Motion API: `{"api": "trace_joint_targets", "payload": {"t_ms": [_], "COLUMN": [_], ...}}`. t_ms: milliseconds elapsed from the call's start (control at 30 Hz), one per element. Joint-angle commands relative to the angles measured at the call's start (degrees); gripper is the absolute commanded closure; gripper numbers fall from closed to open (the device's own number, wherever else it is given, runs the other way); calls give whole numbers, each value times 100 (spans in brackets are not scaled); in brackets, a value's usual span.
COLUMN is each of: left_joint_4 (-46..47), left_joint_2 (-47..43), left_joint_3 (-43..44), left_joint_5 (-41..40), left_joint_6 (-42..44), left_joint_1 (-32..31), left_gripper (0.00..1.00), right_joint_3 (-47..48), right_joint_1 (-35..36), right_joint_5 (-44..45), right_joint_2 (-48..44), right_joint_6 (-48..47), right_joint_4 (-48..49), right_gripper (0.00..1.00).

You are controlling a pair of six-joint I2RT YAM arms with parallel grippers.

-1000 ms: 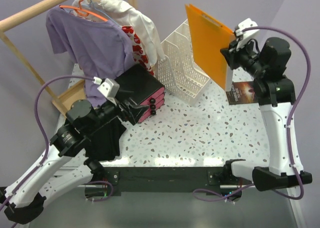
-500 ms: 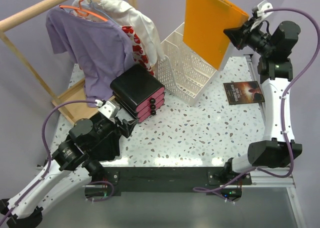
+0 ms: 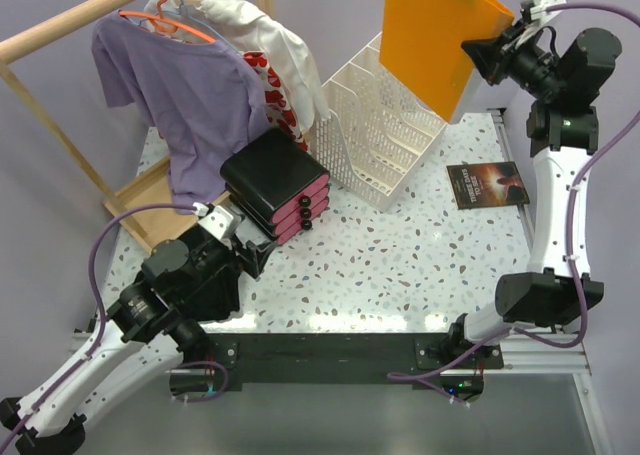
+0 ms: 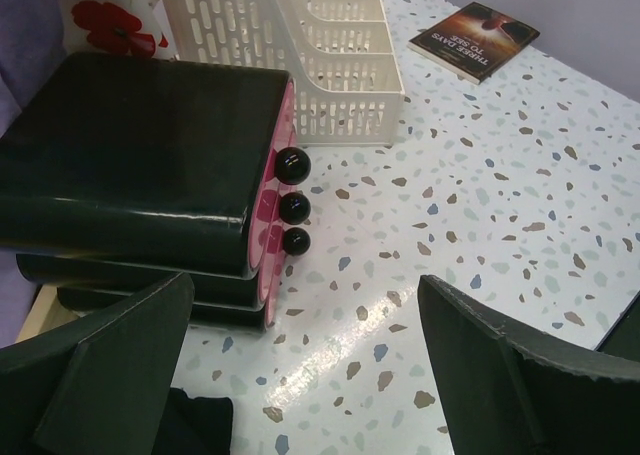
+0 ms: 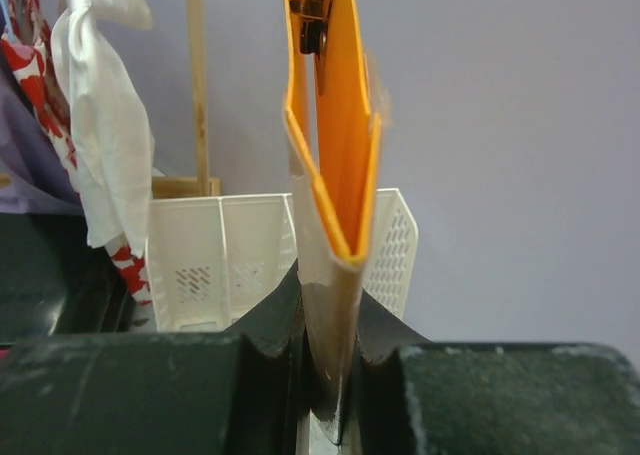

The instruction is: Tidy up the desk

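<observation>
High above the back right of the white speckled desk [image 3: 400,265] hangs an orange folder [image 3: 435,35], upright and over the white slotted file rack [image 3: 375,135]. My right gripper [image 3: 474,57] is shut on the folder's near edge. In the right wrist view the folder [image 5: 335,125] stands edge-on, pinched in the right gripper [image 5: 330,325], with the rack [image 5: 230,260] behind it. My left gripper [image 3: 258,243] is open just in front of the black and pink drawer unit [image 3: 275,185]. In the left wrist view that gripper [image 4: 305,315] has only bare desk [image 4: 470,195] between its fingers, and the drawer unit [image 4: 150,165] lies ahead on the left.
A dark book [image 3: 487,185] lies flat at the desk's right side, also in the left wrist view [image 4: 475,40]. A wooden clothes rack [image 3: 60,30] at the back left carries a purple shirt [image 3: 180,85] and a white and red garment [image 3: 275,55].
The right arm has lifted the orange folder higher and farther back, over the file rack. The left arm has pulled back toward the near left; its gripper stays open.
</observation>
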Motion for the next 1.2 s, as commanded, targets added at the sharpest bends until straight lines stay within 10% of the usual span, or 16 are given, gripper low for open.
{"api": "trace_joint_targets", "payload": {"t_ms": [0, 1167], "left_joint_4": [251, 225], "left_joint_2": [63, 168], "left_joint_3": [-22, -57], "left_joint_5": [-97, -150], "left_joint_6": [124, 133], "left_joint_1": [18, 18], "left_gripper": [0, 0], "right_joint_3": [440, -825], "right_joint_1": [-24, 29], "right_joint_5": [291, -1757], "right_joint_2": [-265, 878], "right_joint_6": [-152, 938], "right_joint_4": [51, 1984], "right_gripper": [100, 100]}}
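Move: The white file rack the orange folder is being taken to has its middle roughly 14 cm ahead of the right hand, 18 cm to its left and 38 cm below. The black drawer box is about 43 cm left of that hand, level with it fore and aft, and 43 cm lower. The book lies some 2 cm ahead, 9 cm to the right and 50 cm down. From the left hand, the rack is about 35 cm ahead, 27 cm right and 13 cm below. Still pinching the orange folder by its edge, the right hand rises a couple of centimetres and eases back slightly, then sinks about 7 cm while reaching forward some 4 cm towards the rack. After a short pause it swings counter-clockwise by roughly 10 degrees, drifting left and dipping another centimetre, its grip kept shut. ##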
